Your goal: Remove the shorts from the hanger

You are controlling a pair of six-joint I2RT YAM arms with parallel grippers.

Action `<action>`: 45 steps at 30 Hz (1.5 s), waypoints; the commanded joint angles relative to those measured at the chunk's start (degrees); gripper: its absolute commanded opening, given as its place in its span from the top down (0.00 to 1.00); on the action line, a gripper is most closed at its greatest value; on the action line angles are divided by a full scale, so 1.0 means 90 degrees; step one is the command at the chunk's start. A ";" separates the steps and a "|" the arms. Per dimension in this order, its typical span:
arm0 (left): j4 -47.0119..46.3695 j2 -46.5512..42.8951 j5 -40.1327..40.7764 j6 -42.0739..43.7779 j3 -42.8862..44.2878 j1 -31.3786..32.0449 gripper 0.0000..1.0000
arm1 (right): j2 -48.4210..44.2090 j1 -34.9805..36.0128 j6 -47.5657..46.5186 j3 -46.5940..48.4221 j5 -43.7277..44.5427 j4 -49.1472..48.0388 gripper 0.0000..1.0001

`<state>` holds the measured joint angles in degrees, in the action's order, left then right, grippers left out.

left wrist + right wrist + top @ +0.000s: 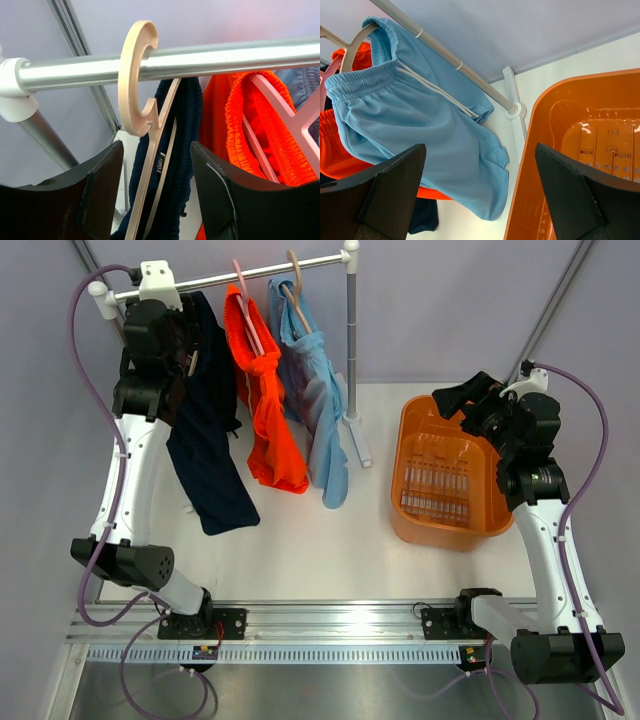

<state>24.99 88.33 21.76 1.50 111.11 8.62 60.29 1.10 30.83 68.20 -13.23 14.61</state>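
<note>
Three pairs of shorts hang from hangers on the metal rail: dark navy, bright orange, light blue. My left gripper is up at the rail's left end, at the navy pair. In the left wrist view its fingers stand apart on either side of the beige hanger's neck and the navy waistband, with gaps on both sides, so the left gripper is open. My right gripper hovers open over the basket, nothing between its fingers.
An orange laundry basket stands on the table at the right, its rim close under the right gripper. The rack's upright post and its foot stand between the light blue shorts and the basket.
</note>
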 commanded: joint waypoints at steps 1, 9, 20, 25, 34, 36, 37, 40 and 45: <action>0.0160 0.0272 -0.0034 0.0176 0.0534 -0.0089 0.42 | 0.0000 -0.0015 -0.0125 0.0029 -0.0151 -0.0198 0.01; 0.0699 0.0712 -0.0484 -0.0088 0.1013 -0.0401 0.46 | 0.0049 -0.0015 -0.0154 0.0068 -0.0160 -0.0188 0.01; 0.0660 0.1064 -0.0611 -0.0108 0.1209 -0.0460 0.47 | 0.0088 -0.0025 -0.0203 0.0029 -0.0121 -0.0169 0.00; 0.0602 0.1142 -0.0523 -0.0127 0.1102 -0.0460 0.51 | 0.0078 -0.0015 -0.0242 0.0029 -0.0063 -0.0178 0.00; 0.0446 0.1162 -0.0259 -0.0059 0.1043 -0.0460 0.61 | 0.0098 -0.0015 -0.0261 0.0029 -0.0063 -0.0168 0.01; 0.0446 0.1152 -0.0259 -0.0049 0.1082 -0.0460 0.67 | 0.0107 -0.0025 -0.0261 0.0039 -0.0063 -0.0159 0.01; 0.0446 0.1171 -0.0259 -0.0020 0.1102 -0.0460 0.70 | 0.0117 -0.0015 -0.0261 0.0039 -0.0072 -0.0168 0.00; 0.0465 0.1191 -0.0250 -0.0020 0.1131 -0.0460 0.85 | 0.0127 -0.0025 -0.0261 0.0049 -0.0082 -0.0159 0.01; 0.0514 0.1181 -0.0347 -0.0039 0.1180 -0.0460 1.00 | 0.0107 -0.0025 -0.0271 0.0059 -0.0111 -0.0149 0.00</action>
<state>31.81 99.29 18.85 0.54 119.33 4.60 61.25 1.10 29.52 68.20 -13.21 14.66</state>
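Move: From the left gripper, the wooden hanger's lower hook lies about 5 cm ahead, 2 cm left and 5 cm below; the rail runs some 2 cm beyond that part of the hook and 3 cm above it. The navy waistband hangs some 7 cm ahead and 12 cm down, straight in front. The pink hanger is roughly 7 cm ahead, 9 cm right and 5 cm below. From the right gripper, the wooden hook lies about 44 cm left, 14 cm ahead and 5 cm higher. Bring the half-open left gripper down and forward together, about 5 cm each way, drifting some 2 cm left and tipping the fingers about 10 degrees downward, until the lower hook of the wooden hanger stands between the pads just below the rail. Stop there, then shut the fingers to pinch the hook. ##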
